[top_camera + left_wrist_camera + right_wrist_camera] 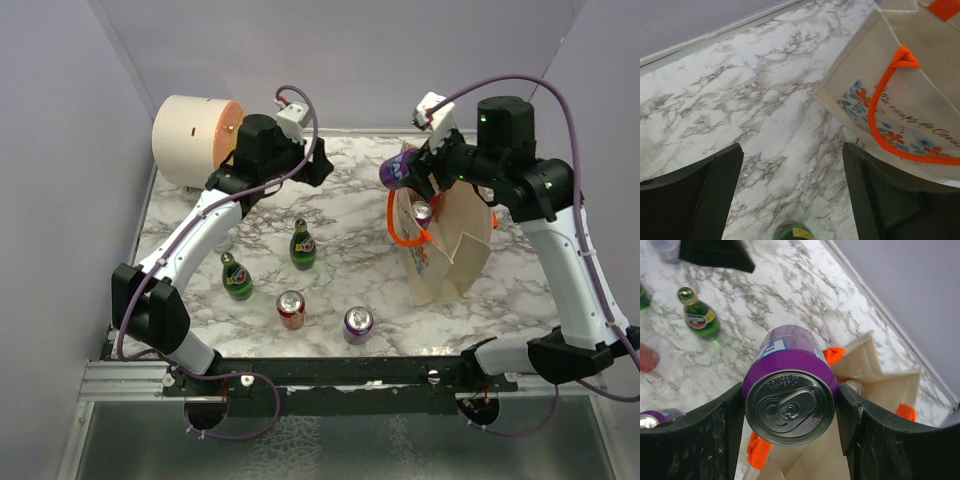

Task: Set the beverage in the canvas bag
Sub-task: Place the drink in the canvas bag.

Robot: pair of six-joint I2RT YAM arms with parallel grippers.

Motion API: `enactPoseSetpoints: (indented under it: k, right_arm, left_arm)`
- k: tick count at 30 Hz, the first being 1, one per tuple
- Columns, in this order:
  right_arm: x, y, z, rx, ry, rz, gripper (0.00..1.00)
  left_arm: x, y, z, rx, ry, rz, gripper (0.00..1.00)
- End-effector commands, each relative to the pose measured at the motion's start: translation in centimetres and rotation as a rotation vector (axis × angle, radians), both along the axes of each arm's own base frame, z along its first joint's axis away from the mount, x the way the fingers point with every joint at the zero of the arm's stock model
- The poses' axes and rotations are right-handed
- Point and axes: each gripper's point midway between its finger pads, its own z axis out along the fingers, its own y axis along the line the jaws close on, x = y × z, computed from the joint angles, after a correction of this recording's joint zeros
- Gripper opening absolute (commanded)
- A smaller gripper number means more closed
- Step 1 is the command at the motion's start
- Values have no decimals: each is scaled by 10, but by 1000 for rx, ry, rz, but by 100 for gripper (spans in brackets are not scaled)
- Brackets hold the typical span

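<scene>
My right gripper [412, 172] is shut on a purple beverage can [398, 166], held on its side in the air above the left rim of the beige canvas bag [455, 255]. In the right wrist view the can's silver top [790, 400] faces the camera between both fingers, with the open bag [880, 385] and its orange handle [832, 354] below. A silver-topped can [422, 212] sits inside the bag. My left gripper [315, 165] hovers open and empty over the back of the table, to the left of the bag [920, 60].
On the marble table [340, 200] stand two green bottles [302, 245] [236, 277], a red can [290, 308] and a purple can [357, 324]. A large beige cylinder [195, 140] lies at the back left. A green bottle top [792, 231] shows under my left gripper.
</scene>
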Motion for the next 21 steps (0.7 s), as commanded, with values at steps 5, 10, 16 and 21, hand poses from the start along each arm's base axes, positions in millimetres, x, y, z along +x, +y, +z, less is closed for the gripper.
enactPoseSetpoints:
  k: [5,10,16,21]
  right_arm:
    - [11,-81,14,81,-51,-279,1]
    - [11,-105,-12,69,8,-355,1]
    - [9,-117,-47,29,74,-388,1]
    - [7,-127,-69,3,111,-425,1]
  left_arm:
    - [-35,-92,32,-89,-39,-217,83]
    - [-57,-136,27,-143,55,-252,83]
    - [-65,-177,10,-161,137,-274,81]
    - [-67,-198,6,-171,148,-313,77]
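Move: The right hand holds the grape can above and left of the canvas bag: the bag's mouth lies about 13 cm to its right, level fore-and-aft and 13 cm below, with a purple can standing inside some 7 cm ahead, 10 cm right, and a red can 14 cm ahead, 12 cm right, both about 27 cm down. From the open left hand the bag's near orange handle is roughly 21 cm right, 10 cm back and 6 cm lower; the green bottle stands 7 cm back, 6 cm left, 17 cm down. The right hand keeps its grip on the grape can and swings it about 12 cm right to the bag's mouth, then sinks some 9 cm, turning clockwise and tipping the fingers farther down as it goes. Meanwhile the left hand, fingers still wide, sweeps about 18 cm right and 7 cm back towards the near orange handle and turns some 20 degrees clockwise, its fingers tipping slightly down and stopping short of a grip. ##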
